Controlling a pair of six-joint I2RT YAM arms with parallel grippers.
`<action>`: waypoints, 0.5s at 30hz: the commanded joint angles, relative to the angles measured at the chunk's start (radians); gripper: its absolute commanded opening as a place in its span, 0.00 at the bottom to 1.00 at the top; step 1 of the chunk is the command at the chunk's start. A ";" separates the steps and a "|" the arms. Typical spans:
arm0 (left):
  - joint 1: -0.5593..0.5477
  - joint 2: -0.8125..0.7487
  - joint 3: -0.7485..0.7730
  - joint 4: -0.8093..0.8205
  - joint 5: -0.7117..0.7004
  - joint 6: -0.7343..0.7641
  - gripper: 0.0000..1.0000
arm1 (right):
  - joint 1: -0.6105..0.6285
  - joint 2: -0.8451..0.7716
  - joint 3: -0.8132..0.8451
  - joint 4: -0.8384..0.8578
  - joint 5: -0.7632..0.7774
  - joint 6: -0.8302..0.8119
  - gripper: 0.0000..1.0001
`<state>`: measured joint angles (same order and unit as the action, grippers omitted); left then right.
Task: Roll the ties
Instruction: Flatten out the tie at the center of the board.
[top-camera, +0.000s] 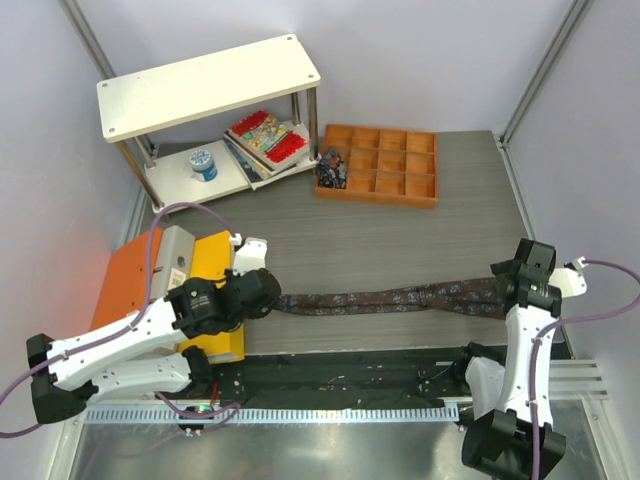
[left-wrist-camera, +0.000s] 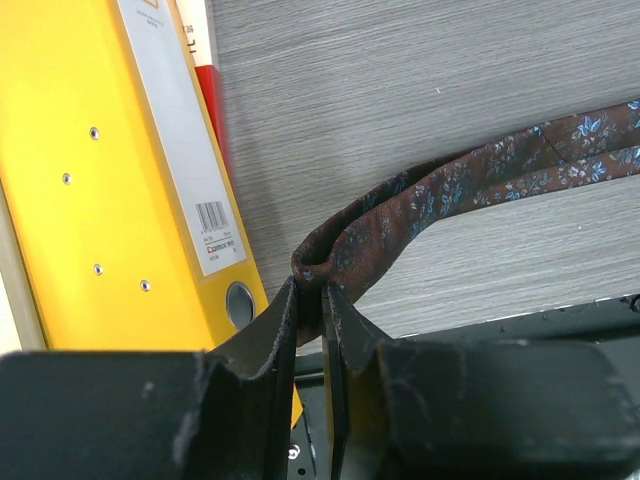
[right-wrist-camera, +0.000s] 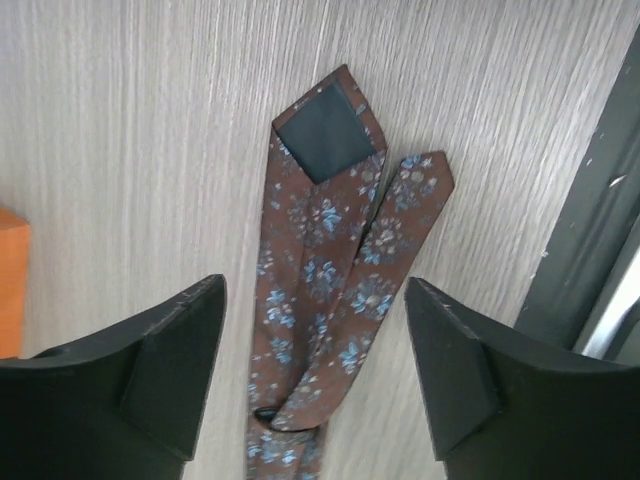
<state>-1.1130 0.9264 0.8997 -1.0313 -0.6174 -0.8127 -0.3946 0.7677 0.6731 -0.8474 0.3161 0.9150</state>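
Note:
A dark brown tie with small blue flowers lies doubled along the grey table, running left to right. My left gripper is shut on its folded end. In the left wrist view the fold sits pinched between the black jaws of that gripper, and the rest of the tie trails off to the right. My right gripper hovers over the other end. In the right wrist view it stands open, and the tie's two pointed tips lie flat on the table between its fingers, untouched.
A yellow binder and an orange one lie just left of my left gripper. At the back stand a white shelf with red patterned books and a blue spool, and an orange compartment tray. A black strip runs along the near edge.

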 joint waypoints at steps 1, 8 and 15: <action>-0.005 -0.012 0.010 -0.004 -0.036 -0.025 0.15 | 0.007 0.013 -0.007 -0.039 -0.002 0.085 0.70; -0.004 0.029 0.015 -0.009 -0.038 -0.023 0.15 | 0.014 0.160 -0.064 -0.061 0.077 0.169 0.61; -0.005 0.023 0.015 -0.010 -0.031 -0.025 0.15 | 0.013 0.296 -0.084 0.046 0.153 0.182 0.55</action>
<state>-1.1133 0.9604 0.8997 -1.0336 -0.6186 -0.8131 -0.3855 0.9813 0.5938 -0.8852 0.3897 1.0763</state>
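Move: The tie's narrow tip, the near one of its two free ends, lies about 7 cm to the right hand's right, 3 cm back and some 8 cm below. The wide tip with the dark lining is about 7 cm farther out than the narrow tip and level with it sideways. The crossing of the tails lies some 9 cm left and 3 cm back of the right hand. From the left hand, which grips the fold, the narrow tip is roughly 46 cm right, 1 cm back and 12 cm below. The tie's narrow end is what the open right hand comes down on: down about 6 cm and back about 3 cm, away from the wide end's side, fingers tipping some 15 degrees more steeply down and the hand turning slightly clockwise. Its fingers close partway, still well apart around the narrow strip; contact can't be seen. The left hand keeps its grip on the folded end, sinking barely half a centimetre. ##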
